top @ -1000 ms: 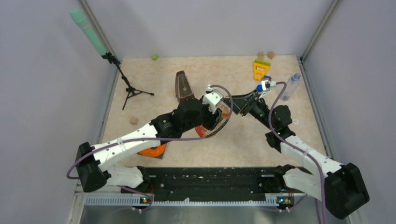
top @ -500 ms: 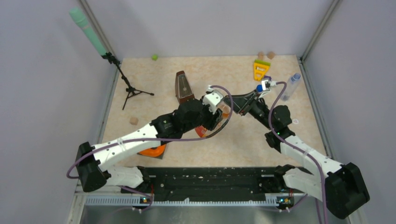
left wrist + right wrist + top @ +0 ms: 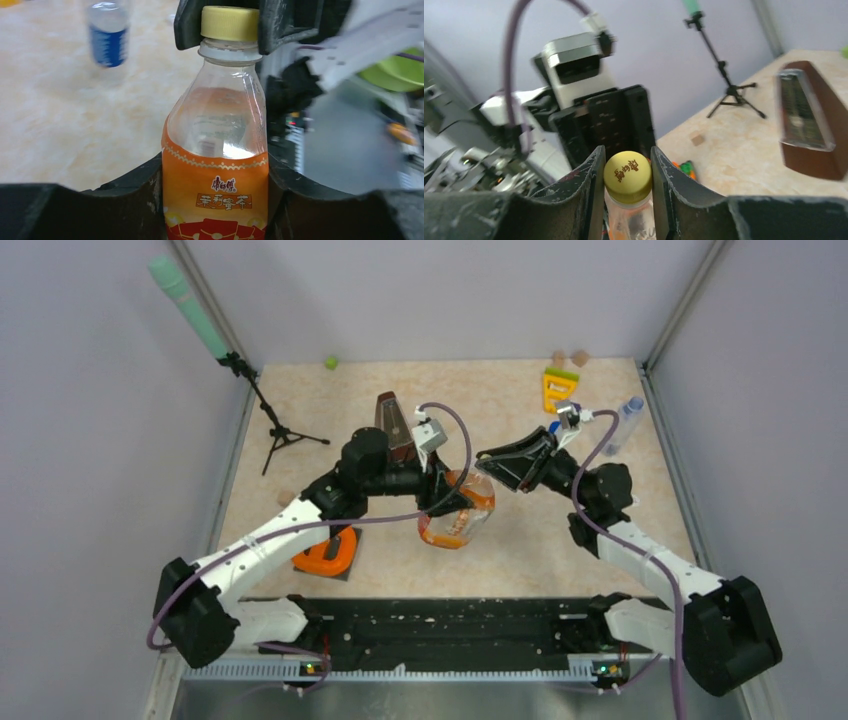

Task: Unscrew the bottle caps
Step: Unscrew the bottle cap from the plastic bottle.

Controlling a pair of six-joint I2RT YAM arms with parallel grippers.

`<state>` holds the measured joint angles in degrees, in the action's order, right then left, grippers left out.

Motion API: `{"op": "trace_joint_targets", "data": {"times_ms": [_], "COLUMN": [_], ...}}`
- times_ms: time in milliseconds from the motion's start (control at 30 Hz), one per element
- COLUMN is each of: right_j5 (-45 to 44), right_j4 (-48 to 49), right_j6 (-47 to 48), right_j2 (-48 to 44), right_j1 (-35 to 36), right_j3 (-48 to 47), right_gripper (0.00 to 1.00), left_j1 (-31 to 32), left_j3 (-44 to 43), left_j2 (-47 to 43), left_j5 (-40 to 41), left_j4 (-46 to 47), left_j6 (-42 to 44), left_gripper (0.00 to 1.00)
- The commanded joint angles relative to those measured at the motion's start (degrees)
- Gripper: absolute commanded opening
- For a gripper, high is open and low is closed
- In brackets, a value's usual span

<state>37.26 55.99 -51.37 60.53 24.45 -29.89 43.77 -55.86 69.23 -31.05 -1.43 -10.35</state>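
The squat orange-tinted bottle (image 3: pixel 215 192) is held tilted above the table, and my left gripper (image 3: pixel 215 200) is shut on its labelled body. Its yellow cap (image 3: pixel 627 176) sits between my right gripper's fingers (image 3: pixel 591 185), which press on both sides; the right gripper (image 3: pixel 628 187) is shut on it. From above, the bottle (image 3: pixel 458 515) lies between the left gripper (image 3: pixel 440 492) and the right gripper (image 3: pixel 485 465), with the cap hidden under the right fingers. A slim bottle with a blue label (image 3: pixel 106 37) stands blurred behind. The same slim bottle (image 3: pixel 622 425) stands at the far right.
A brown metronome (image 3: pixel 392 422) stands just behind the left wrist. A microphone stand (image 3: pixel 272 425) is at the back left, an orange object (image 3: pixel 325 552) under the left forearm, a yellow triangle (image 3: pixel 558 390) and wooden discs (image 3: pixel 570 358) at the back right. A small blue cap (image 3: pixel 553 427) lies by the right wrist.
My left arm has swung its wrist back and left, bringing the bottle out into view toward the near side. The right gripper followed and closed on the yellow cap.
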Motion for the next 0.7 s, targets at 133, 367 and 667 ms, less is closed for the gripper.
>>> {"op": "trace_joint_targets", "data": {"times_ms": [133, 367, 667], "right_j5": [18.2, 18.4, 12.0], "right_j4": [42.4, 40.1, 32.1], "right_j6": [-25.9, -23.5, -20.8], "right_j2": [6.8, 2.0, -2.8], "right_j1": [-2.4, -3.9, -6.2], "right_j3": [-4.8, -5.0, -3.6], "right_gripper": [0.0, 0.0, 0.0], "left_j1": [-7.4, -7.4, -8.2], "left_j3": [0.4, 1.2, -1.6], "left_j2": [3.8, 5.9, 4.2], "left_j5": [-44.0, -47.7, -37.3], "left_j4": [40.3, 38.6, -2.0], "left_j6": [-27.9, -26.7, 3.3], "left_gripper": [0.0, 0.0, 0.0]}}
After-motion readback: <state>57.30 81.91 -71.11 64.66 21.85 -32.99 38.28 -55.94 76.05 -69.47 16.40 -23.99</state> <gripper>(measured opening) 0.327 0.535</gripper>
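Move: The right fingers already hold the yellow cap; the orange-label bottle's body is some 4 cm back, 5 cm left and 8 cm below them. From the left hand, which clasps that body, the cap is about 4 cm ahead, 5 cm right and 8 cm up. Both neighbours stand well over 20 cm lower than the right hand: the blue-label bottle about 10 cm ahead and 17 cm right, the brown metronome roughly 17 cm ahead and 18 cm left. Both hands carry the upright-leaning bottle together back towards the bases by about 6–7 cm and up some 4 cm, quick at first and then easing off, the left sinking a little again at the end. On the way they twist against each other, the left turning the bottle's body clockwise by some 30 degrees while the right, still pinching the cap between its fingertips, turns it counter-clockwise by about 20, with neither grip opening. ##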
